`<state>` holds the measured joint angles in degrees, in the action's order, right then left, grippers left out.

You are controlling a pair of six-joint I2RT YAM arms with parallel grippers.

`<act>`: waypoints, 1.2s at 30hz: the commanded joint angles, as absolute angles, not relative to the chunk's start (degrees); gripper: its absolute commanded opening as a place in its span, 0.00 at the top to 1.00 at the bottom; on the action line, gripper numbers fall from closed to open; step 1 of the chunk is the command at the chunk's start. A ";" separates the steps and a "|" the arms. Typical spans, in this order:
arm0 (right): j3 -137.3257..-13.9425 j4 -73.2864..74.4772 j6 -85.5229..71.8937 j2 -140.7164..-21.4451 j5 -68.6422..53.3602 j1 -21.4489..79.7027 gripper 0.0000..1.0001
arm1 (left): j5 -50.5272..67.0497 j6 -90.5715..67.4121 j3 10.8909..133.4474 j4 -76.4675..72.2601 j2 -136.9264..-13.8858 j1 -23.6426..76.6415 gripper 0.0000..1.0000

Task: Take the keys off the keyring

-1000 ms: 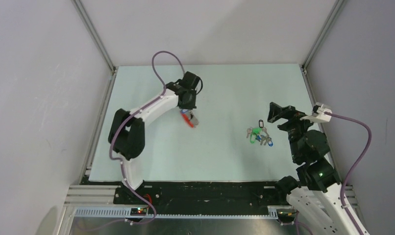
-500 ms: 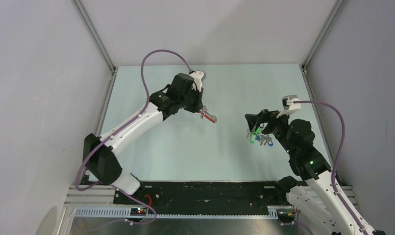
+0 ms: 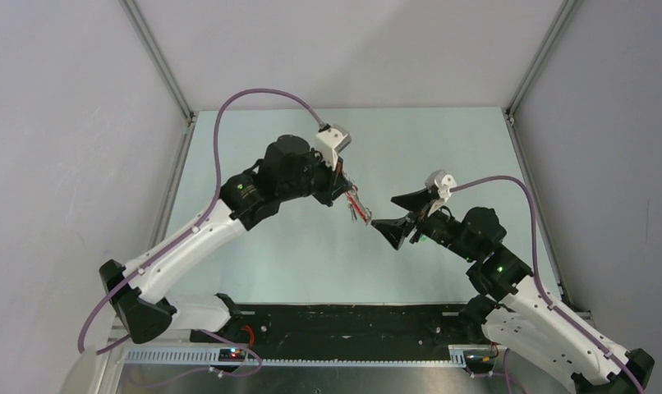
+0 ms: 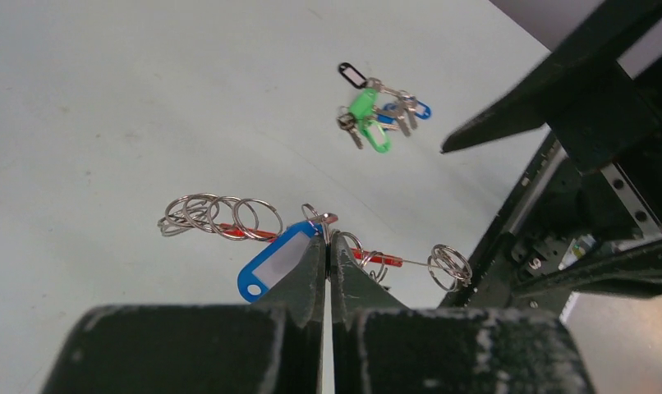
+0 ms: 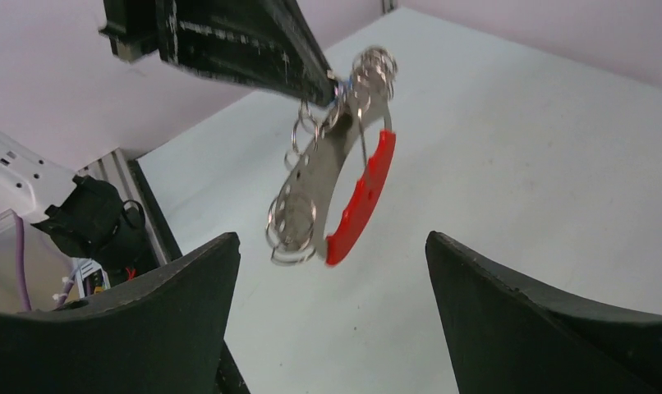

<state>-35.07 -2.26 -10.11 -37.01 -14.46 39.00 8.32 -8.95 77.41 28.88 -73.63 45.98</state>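
Note:
My left gripper [image 4: 328,239] is shut on the keyring [image 4: 229,232], a red oval loop, pinching it at a thin ring beside a blue tag [image 4: 272,263]. The loop hangs in the air above the table and carries several silver split rings [image 4: 217,215]. In the right wrist view the red loop [image 5: 362,195] dangles from the left fingertips [image 5: 311,78] with a flat silver piece beside it; I cannot make out distinct keys. My right gripper [image 5: 332,240] is open and faces the loop's lower end without touching it. From above, the keyring [image 3: 358,206] hangs just left of the right gripper [image 3: 383,212].
A separate bunch with green tags [image 4: 370,115], a black tag and small silver keys lies on the pale table [image 4: 106,98] beyond the held loop, near the right arm [image 3: 484,238]. Grey walls and a metal frame enclose the table [image 3: 254,271].
The left arm has lifted the keyring and carried it right, toward the middle. The right arm has swung left, away from the green bunch, and now faces the loop.

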 commanded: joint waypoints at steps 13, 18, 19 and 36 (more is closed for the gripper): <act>-35.96 -4.72 -4.45 -32.70 -4.94 40.44 0.10 | 13.32 6.34 69.58 22.51 -68.88 54.30 1.00; -35.71 -2.15 -7.48 -33.36 -4.99 35.77 0.10 | 18.77 24.02 63.24 20.22 -65.64 55.16 1.00; -35.69 -1.79 -8.57 -33.56 -6.48 34.10 0.10 | 18.35 24.88 62.11 20.11 -65.07 55.18 1.00; -31.54 -19.99 0.76 -39.43 -41.74 31.47 0.15 | 29.16 59.51 55.32 31.62 -48.01 55.12 1.00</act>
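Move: The keyring is already pinched in the left fingertips, its middle about 1 cm back, 2 cm right and 1 cm below the left hand point. From the open right hand it lies some 4 cm ahead, 8 cm left and 2 cm higher. The loose pile of tagged keys lies on the table about 11 cm ahead, 18 cm right and 27 cm below the right hand. Left hand draws the held keyring back about 12 cm, turning clockwise, tipping up; open right hand strays, returns. ##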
